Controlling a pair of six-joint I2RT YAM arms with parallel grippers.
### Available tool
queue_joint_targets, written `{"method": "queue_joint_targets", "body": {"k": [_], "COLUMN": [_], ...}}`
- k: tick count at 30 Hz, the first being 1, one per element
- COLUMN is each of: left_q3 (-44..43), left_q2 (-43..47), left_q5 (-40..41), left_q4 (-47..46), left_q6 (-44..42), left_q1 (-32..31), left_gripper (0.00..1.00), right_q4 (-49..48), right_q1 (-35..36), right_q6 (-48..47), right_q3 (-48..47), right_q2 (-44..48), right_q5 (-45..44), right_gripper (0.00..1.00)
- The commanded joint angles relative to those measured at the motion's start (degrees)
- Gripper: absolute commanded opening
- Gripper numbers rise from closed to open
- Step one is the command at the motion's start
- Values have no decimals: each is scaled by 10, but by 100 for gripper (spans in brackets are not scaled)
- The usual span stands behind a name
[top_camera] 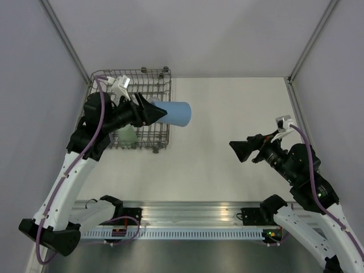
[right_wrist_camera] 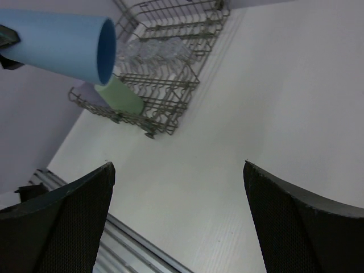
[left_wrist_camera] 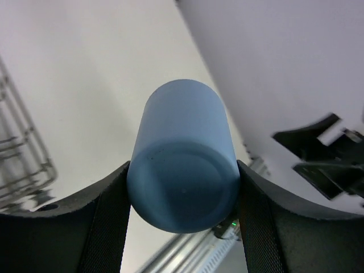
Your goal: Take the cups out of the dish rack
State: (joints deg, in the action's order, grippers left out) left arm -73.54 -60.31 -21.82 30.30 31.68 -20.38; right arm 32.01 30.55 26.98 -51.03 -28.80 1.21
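A blue cup (top_camera: 175, 113) lies sideways in the air over the right edge of the dish rack (top_camera: 132, 71), its open mouth pointing right. My left gripper (top_camera: 156, 112) is shut on its closed base; in the left wrist view the blue cup (left_wrist_camera: 182, 170) fills the gap between both pads. A green cup (top_camera: 126, 134) lies in the rack's near part, half hidden by my left arm. In the right wrist view the rack (right_wrist_camera: 190, 79) also holds several clear cups (right_wrist_camera: 151, 50) beside the green cup (right_wrist_camera: 119, 96). My right gripper (top_camera: 242, 151) hovers open and empty over the table at the right.
Grey walls close in the white table (top_camera: 227, 114) on the left, back and right. A metal rail (top_camera: 187, 213) with both arm bases runs along the near edge. The rack stands in the back left corner.
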Motion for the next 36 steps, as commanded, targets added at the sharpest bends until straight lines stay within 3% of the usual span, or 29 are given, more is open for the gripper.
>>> {"method": "queue_joint_targets", "body": {"k": [1,5,9,12,22,28,32,36], "left_q3": [54,116,188,212,214,215,211,210], "left_q2": [22,23,25,22,13,7,-1,-13], "left_q5": [-159,-237,-283,-282,-252,-238,-237,-234], "left_q4": [-203,-345,-556,-591,-569,-534,-536,-532], "left_q6": [149,254,383,419,394,379,378,379], "left_q1": [-1,-1,-5,-13,-69,-83,-90,-92], "left_gripper": [2,2,2,2,2,2,2,2], "right_q4": [-138,-229,-317,-404,-588,-590,-586,-584], "right_q1": [0,1,0,0,1,1,1,0], "right_q6": [54,119,179,235,302,271,259,243], "right_q3": [30,45,53,69,101,94,90,84], "right_q2": [18,28,8,-15,-109,-130,-139,-144], "right_q5": [113,183,238,275,349,350,355,355], "right_gripper": [98,98,96,91,72,57,37,31]}}
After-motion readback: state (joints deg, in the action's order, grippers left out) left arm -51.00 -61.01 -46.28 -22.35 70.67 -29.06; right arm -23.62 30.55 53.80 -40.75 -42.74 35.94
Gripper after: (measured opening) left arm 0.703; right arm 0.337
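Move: The left hand already holds the blue cup by its base, the cup's middle about 4 cm to its right and 2 cm ahead, mouth pointing right towards the other gripper, which waits some 31 cm to the right, 10 cm back and 4 cm lower. The green cup in the rack is roughly 17 cm left, 6 cm ahead and 28 cm below. From the right hand, the blue cup is about 27 cm left, 12 cm ahead and 3 cm higher. Rightward and back towards the robot, the left hand carries the blue cup about 9 and 8 cm, keeping its grip while it swings clockwise some 30 degrees and tips the mouth upward. The right hand comes to meet it, 11 cm left and 8 cm up, turning counter-clockwise and rolling its left side up; its wide-open fingers close to about a third around the cup's near rim, one inside, one outside. ##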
